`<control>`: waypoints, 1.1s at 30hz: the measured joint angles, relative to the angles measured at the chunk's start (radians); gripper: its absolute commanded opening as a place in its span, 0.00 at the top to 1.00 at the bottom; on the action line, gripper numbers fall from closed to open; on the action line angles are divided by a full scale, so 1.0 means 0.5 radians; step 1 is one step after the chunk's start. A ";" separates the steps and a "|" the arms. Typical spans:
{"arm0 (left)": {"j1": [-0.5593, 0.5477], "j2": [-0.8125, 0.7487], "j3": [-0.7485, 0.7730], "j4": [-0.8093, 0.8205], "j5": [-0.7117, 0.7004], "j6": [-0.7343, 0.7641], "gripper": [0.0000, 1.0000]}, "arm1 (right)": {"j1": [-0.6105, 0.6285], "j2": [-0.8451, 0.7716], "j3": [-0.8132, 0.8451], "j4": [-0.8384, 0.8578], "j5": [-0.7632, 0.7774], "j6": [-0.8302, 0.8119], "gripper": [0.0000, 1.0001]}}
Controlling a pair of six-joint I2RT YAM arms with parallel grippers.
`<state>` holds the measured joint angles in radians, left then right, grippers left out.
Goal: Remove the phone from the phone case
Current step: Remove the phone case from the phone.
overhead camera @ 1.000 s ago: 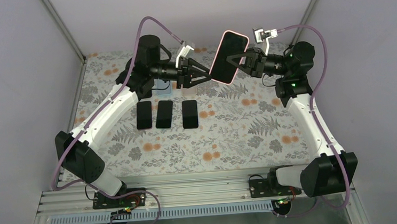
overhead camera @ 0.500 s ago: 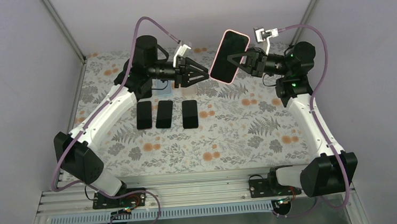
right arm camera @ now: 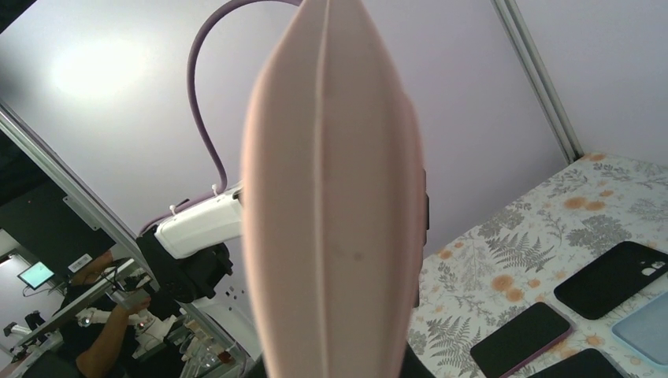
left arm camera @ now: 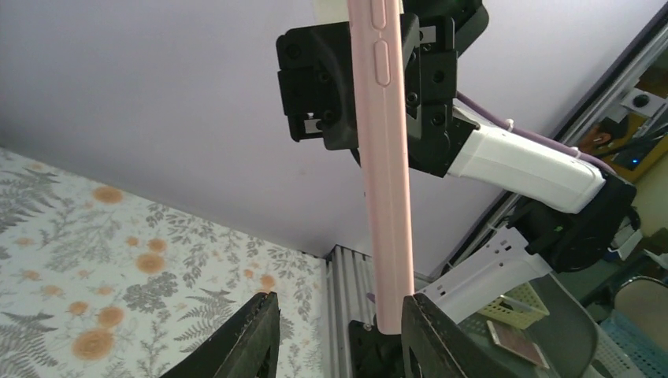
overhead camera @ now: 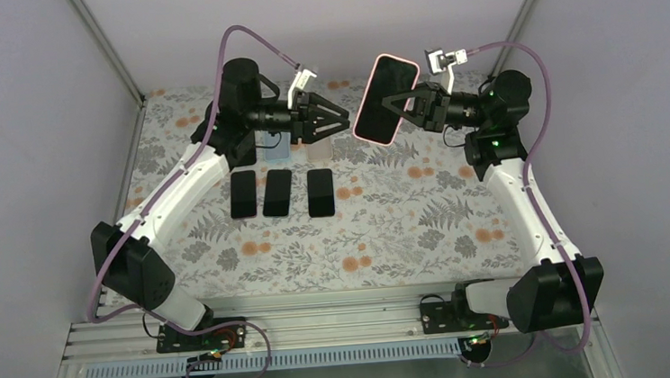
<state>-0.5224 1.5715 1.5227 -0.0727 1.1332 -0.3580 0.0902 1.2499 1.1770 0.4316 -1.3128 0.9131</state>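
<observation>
A dark-screened phone (overhead camera: 385, 95) sits in a pink phone case (overhead camera: 371, 137) and is held tilted in the air above the back of the table. My right gripper (overhead camera: 394, 103) is shut on it from the right, across its faces. The left wrist view shows the case (left arm camera: 387, 173) edge-on, with the right gripper's black fingers (left arm camera: 315, 94) clamping it. Up close, the case's pink edge (right arm camera: 331, 205) fills the right wrist view and hides my own fingers. My left gripper (overhead camera: 345, 123) (left arm camera: 339, 303) hangs open just left of the case's lower end, not touching it.
Three dark phones lie in a row on the floral cloth (overhead camera: 243, 194), (overhead camera: 277, 193), (overhead camera: 320, 192). Behind them sit a light blue case (overhead camera: 277, 147) and a pale case (overhead camera: 318, 151). Purple walls and metal posts enclose the back and sides.
My left gripper has pulled back to the left, away from the case's lower edge, and its jaws have spread a little. The right gripper and the phone have barely moved.
</observation>
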 measured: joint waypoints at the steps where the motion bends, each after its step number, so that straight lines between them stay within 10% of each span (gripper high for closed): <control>1: -0.004 0.000 -0.011 0.027 0.016 -0.021 0.61 | 0.000 0.000 0.000 -0.012 0.002 -0.008 0.96; 33: -0.072 -0.006 -0.017 -0.154 -0.305 0.175 0.82 | -0.027 -0.014 -0.082 0.144 0.067 0.158 0.96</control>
<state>-0.5583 1.5684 1.5143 -0.1497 0.9806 -0.2703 0.0765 1.2430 1.1358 0.5037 -1.2793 0.9920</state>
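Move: The phone in its pink case is gripped by the right hand, its middle about 2 cm to that hand's left, roughly level with it in height and in reach. From the left hand that middle lies some 9 cm to the right, 1 cm ahead and 5 cm higher. About 40 cm below the left hand, the nearest dark phone lies 10 cm ahead and 6 cm left, the beige case 23 cm ahead and 4 cm left. Left hand eases back about 1.5 cm, then forward 2.5 cm, sinking beside the held case, fingers closing by half. ##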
